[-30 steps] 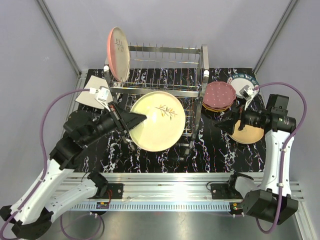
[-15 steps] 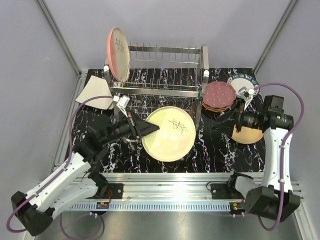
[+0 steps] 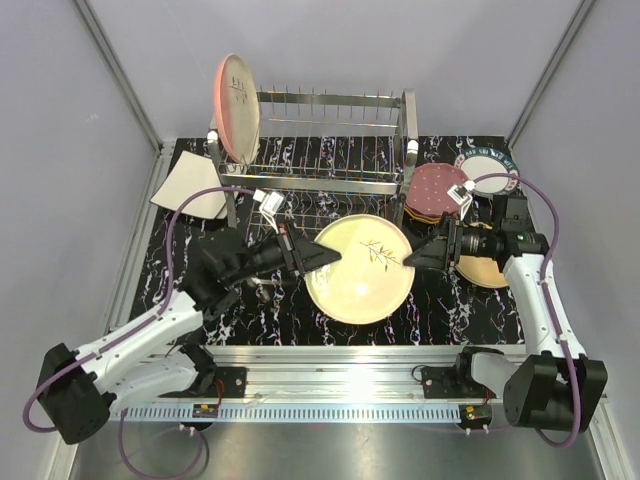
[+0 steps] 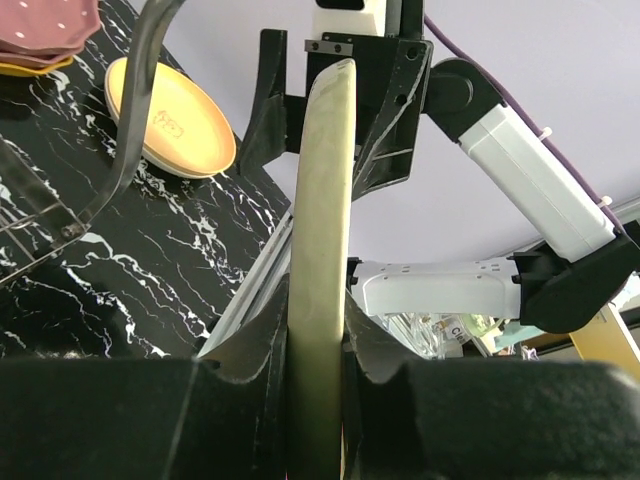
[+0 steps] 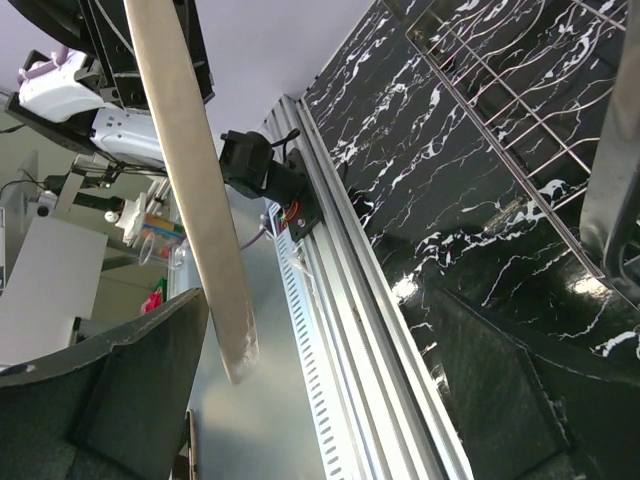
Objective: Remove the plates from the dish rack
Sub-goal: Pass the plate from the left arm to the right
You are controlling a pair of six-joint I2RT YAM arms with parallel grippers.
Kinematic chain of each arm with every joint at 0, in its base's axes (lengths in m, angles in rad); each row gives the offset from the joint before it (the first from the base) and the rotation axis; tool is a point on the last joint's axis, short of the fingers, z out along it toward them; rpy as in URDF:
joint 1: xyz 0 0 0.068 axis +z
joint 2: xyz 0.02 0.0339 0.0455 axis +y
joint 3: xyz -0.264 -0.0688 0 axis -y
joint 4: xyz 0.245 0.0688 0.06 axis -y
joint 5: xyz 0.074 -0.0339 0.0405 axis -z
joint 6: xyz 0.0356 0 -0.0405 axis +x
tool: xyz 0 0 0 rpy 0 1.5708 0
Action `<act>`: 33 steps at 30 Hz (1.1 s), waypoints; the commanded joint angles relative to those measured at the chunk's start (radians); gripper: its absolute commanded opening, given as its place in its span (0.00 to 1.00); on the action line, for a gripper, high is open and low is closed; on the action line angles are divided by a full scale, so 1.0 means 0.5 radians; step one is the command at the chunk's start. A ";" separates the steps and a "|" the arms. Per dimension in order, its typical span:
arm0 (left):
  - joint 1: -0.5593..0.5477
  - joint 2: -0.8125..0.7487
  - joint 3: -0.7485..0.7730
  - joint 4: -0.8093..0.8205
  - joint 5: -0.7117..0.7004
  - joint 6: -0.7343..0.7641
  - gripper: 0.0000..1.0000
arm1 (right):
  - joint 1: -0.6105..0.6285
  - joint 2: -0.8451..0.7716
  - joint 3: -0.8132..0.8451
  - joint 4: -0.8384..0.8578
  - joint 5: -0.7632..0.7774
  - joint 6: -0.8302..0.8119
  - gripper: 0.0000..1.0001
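Note:
The cream plate with a leaf sprig hangs above the table in front of the dish rack. My left gripper is shut on its left rim; in the left wrist view the plate stands edge-on between the jaws. My right gripper is open at the plate's right rim. In the right wrist view the plate's edge reaches into the gap near one finger, not clamped. A pink plate stands upright at the rack's left end.
A maroon dotted plate tops a stack right of the rack. A teal-rimmed plate lies behind it and an orange plate under my right arm. A squarish white plate lies left of the rack. The table's rail is near.
My left arm has carried the cream plate to the right, away from the rack front. My right gripper has moved left until its open jaws meet the plate's right rim.

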 commanded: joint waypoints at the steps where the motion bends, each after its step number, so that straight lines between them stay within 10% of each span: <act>1: -0.037 0.046 0.035 0.554 -0.048 -0.098 0.00 | 0.062 -0.052 -0.070 0.392 -0.071 0.336 0.98; 10: -0.065 0.221 0.054 0.717 -0.069 -0.117 0.00 | 0.154 -0.062 -0.125 0.592 -0.126 0.541 0.79; 22: -0.090 0.390 0.026 0.788 -0.189 -0.077 0.02 | 0.194 -0.147 -0.312 1.089 -0.252 1.008 0.00; 27: -0.089 0.363 -0.008 0.736 -0.225 -0.010 0.61 | 0.194 -0.196 -0.322 1.126 -0.267 1.072 0.00; 33: -0.086 0.050 -0.017 0.246 -0.452 0.377 0.85 | 0.108 -0.221 -0.355 1.101 -0.246 1.075 0.00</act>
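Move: The pale yellow plate, roughly level and already held by its left rim, has its middle about 9 cm right of the left hand and 3 cm back. From the open right hand that middle lies some 13 cm left and 2 cm back, at about hand height. The pink plates lie roughly 17 cm ahead and 12 cm right of the right hand, the orange plate about 25 cm to its right and level with it, both some 22 cm below. The plate goes about 3 cm right, with some forward and down, in the left fingers' grip, while the right hand slips its open fingers some 2 cm left over the facing rim and shuts them to pinch it. Once that grip is on, the left fingers open wide and let go, the left hand easing up and about 1 cm back to the left. ##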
